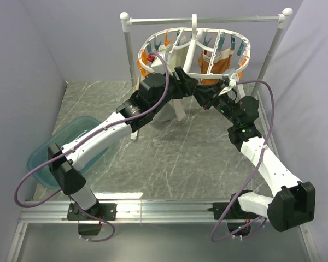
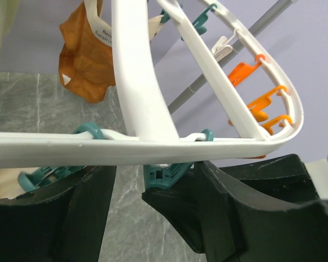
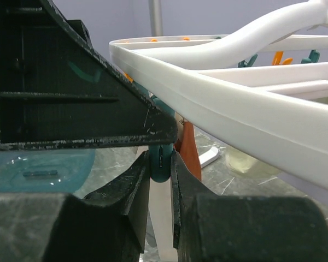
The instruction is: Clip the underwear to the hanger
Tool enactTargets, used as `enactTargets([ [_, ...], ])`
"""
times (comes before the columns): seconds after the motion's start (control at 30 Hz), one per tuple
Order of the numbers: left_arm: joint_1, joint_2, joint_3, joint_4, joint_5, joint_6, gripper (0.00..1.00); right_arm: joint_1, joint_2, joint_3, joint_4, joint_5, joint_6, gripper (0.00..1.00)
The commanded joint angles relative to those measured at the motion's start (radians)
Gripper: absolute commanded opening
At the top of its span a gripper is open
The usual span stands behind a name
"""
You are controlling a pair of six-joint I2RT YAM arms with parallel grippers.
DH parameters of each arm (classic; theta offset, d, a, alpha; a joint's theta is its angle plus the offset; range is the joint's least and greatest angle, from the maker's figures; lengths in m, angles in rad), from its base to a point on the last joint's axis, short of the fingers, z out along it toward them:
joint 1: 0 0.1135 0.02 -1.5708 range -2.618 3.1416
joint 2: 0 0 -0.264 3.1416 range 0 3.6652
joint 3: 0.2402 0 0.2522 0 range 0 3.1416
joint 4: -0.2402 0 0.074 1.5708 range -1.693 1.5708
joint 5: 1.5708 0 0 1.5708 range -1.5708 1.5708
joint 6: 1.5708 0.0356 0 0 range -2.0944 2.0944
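The hanger [image 1: 194, 73], a white oval ring with orange and teal pegs, hangs from the rail at the back. Both grippers are up under its near rim [image 2: 126, 144]. In the right wrist view, my right gripper [image 3: 161, 169] is shut on a teal peg [image 3: 161, 161] hanging from that rim. A pale cream strip [image 3: 163, 218], seemingly the underwear [image 1: 177, 111], hangs from another teal peg, further left along the rim. My left gripper [image 2: 128, 191] stands open just under the rim, and between its fingers is the teal peg that my right gripper holds.
Rust-orange garments [image 1: 218, 64] [image 2: 87, 63] hang from pegs on the far side. The silver rail stand [image 1: 208, 20] with white knobs carries the hanger. A teal tub [image 1: 49, 155] sits at the table's left edge. Purple walls close in on both sides.
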Motion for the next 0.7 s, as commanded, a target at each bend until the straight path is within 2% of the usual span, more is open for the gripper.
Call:
enactTargets([
  [0.0, -0.003, -0.01, 0.034, 0.084, -0.019, 0.026, 0.63, 0.011, -0.035, 0.011, 0.045, -0.014, 0.006, 0.0],
  [0.17, -0.003, -0.012, 0.03, 0.131, -0.016, 0.031, 0.61, 0.012, -0.036, 0.005, 0.042, -0.014, 0.002, 0.0],
  [0.37, 0.003, 0.0, 0.04, 0.141, -0.019, 0.029, 0.53, 0.012, -0.038, 0.0, 0.045, -0.019, 0.005, 0.0],
  [0.47, 0.005, -0.004, 0.033, 0.158, -0.018, 0.032, 0.42, 0.011, -0.041, -0.006, 0.043, -0.024, -0.003, 0.0],
  [0.5, 0.005, -0.004, 0.031, 0.159, -0.016, 0.032, 0.32, 0.011, -0.044, -0.008, 0.042, -0.027, -0.005, 0.0],
  [0.57, 0.006, -0.004, 0.031, 0.158, -0.013, 0.034, 0.21, 0.014, -0.044, -0.009, 0.026, -0.028, -0.012, 0.0],
  [0.6, 0.006, -0.003, 0.03, 0.155, -0.011, 0.034, 0.12, 0.012, -0.047, -0.011, 0.022, -0.028, -0.015, 0.0],
  [0.67, 0.009, -0.004, 0.023, 0.153, -0.001, 0.035, 0.02, 0.012, -0.053, -0.018, 0.002, -0.027, -0.035, 0.06],
])
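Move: The teal clip hanging from the hanger's front rail is about 1 cm ahead of the empty left hand, 1 cm to its right and 1 cm above, already between its open fingertips. The rail crosses about 1 cm ahead, 1 cm right and 4 cm above. A second teal clip hangs some 6 cm left, 1 cm ahead and 1 cm above; the underwear hangs roughly 3 cm ahead, 7 cm left and 12 cm below. The right hand already pinches the first clip, its middle about 1 cm ahead, 1 cm left and 1 cm above. The left hand rises about 1.5 cm towards the rail with its fingers spread either side of the teal clip, tipping up only slightly, and as the rise eases off the fingers close from over half open to nearly shut, pinching the clip just under the rail. The right hand stays almost in place, keeping its steady pinch on the lower part of the same clip. ##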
